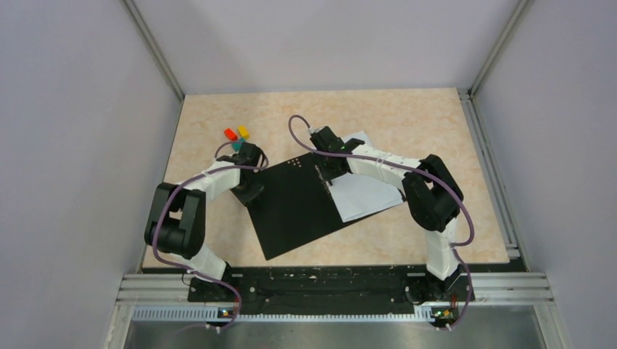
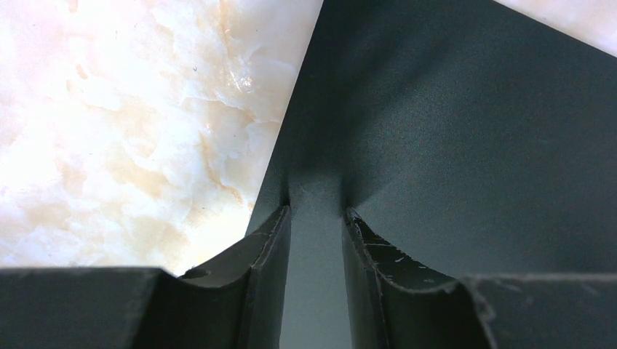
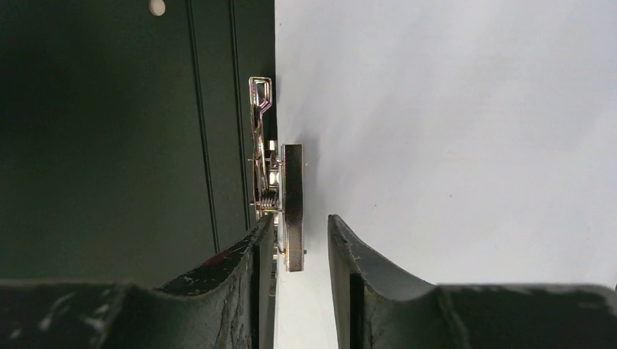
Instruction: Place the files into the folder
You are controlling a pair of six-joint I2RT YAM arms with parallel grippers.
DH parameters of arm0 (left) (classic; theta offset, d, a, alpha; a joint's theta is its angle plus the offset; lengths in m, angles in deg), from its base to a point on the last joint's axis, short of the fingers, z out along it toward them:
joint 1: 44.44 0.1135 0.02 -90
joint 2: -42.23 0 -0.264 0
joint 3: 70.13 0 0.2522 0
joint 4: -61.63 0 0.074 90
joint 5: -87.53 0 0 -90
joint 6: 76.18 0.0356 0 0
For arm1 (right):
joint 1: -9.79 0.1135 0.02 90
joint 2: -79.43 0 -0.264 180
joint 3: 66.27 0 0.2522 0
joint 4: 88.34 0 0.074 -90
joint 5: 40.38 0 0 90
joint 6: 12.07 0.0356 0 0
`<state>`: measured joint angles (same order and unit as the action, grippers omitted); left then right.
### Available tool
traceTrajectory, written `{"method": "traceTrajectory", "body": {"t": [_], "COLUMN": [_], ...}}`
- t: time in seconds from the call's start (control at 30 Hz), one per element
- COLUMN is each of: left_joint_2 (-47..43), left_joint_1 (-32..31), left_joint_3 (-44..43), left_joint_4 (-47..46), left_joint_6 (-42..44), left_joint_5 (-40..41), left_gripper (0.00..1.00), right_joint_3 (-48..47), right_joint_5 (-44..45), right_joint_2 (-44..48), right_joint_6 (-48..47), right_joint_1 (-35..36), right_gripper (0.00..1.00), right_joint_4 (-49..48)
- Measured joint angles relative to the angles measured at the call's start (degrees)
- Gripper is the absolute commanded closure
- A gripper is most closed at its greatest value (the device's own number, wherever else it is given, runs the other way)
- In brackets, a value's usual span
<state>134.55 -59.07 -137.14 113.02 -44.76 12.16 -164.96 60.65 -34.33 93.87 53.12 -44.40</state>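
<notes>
The folder [image 1: 291, 207] lies open on the table, black inside up. White files [image 1: 367, 193] rest on its right half, partly under my right arm. My left gripper [image 1: 251, 187] stands on the folder's left edge. In the left wrist view its fingertips [image 2: 316, 211] are set apart on the black cover [image 2: 451, 131], with nothing between them. My right gripper [image 1: 331, 171] is at the spine. In the right wrist view it [image 3: 300, 229] straddles the metal clip [image 3: 291, 196]: the left finger touches it and a gap stays at the right finger. White paper [image 3: 451, 131] lies right of the clip and the black folder [image 3: 109, 145] left of it.
Small red [image 1: 231, 134], yellow [image 1: 244, 132] and teal [image 1: 237, 145] blocks sit just behind the left gripper. The marble tabletop [image 1: 407, 116] is walled on three sides by grey panels with metal rails. A black base strip runs along the near edge.
</notes>
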Motion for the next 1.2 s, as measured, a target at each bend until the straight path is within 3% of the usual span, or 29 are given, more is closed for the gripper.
{"method": "traceTrajectory", "body": {"t": [0.27,1.2], "left_joint_2": [0.1,0.7], "left_joint_1": [0.3,1.4], "left_joint_3": [0.0,-0.7], "left_joint_4": [0.0,0.9], "left_joint_6": [0.0,-1.6], "left_joint_5": [-0.5,-1.8], "left_gripper": [0.62,0.61], "right_joint_3": [0.0,3.2], "right_joint_5": [0.3,-2.5], "right_joint_2": [0.0,0.2], "right_joint_6": [-0.9,-0.8], "right_joint_1": [0.0,0.0], "right_gripper": [0.76,0.87], "right_joint_4": [0.6,-0.4]}}
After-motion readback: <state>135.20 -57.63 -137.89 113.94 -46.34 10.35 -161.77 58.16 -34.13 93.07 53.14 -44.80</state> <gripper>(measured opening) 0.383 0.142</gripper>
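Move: Just under the right fingertips stands the clip's upright plate, roughly 1 cm back and 2 cm below the hand. The white files' middle is some 10 cm to the right and 1 cm ahead, about 4 cm down; the folder's bare black cover centres about 12 cm left and 11 cm back, with its cluster of holes 12 cm left and 5 cm ahead. From the left hand, the clip is about 28 cm right and 6 cm ahead. Closing steadily, the right hand first hovers nearly still over the metal clip, then eases back and down about 1.5 cm each way so that its fingertips straddle the clip's upright plate. They pinch the plate from both sides, the squeeze rising at the end. The left hand stays put, its nearly shut fingertips still resting on the black cover near its left edge. ##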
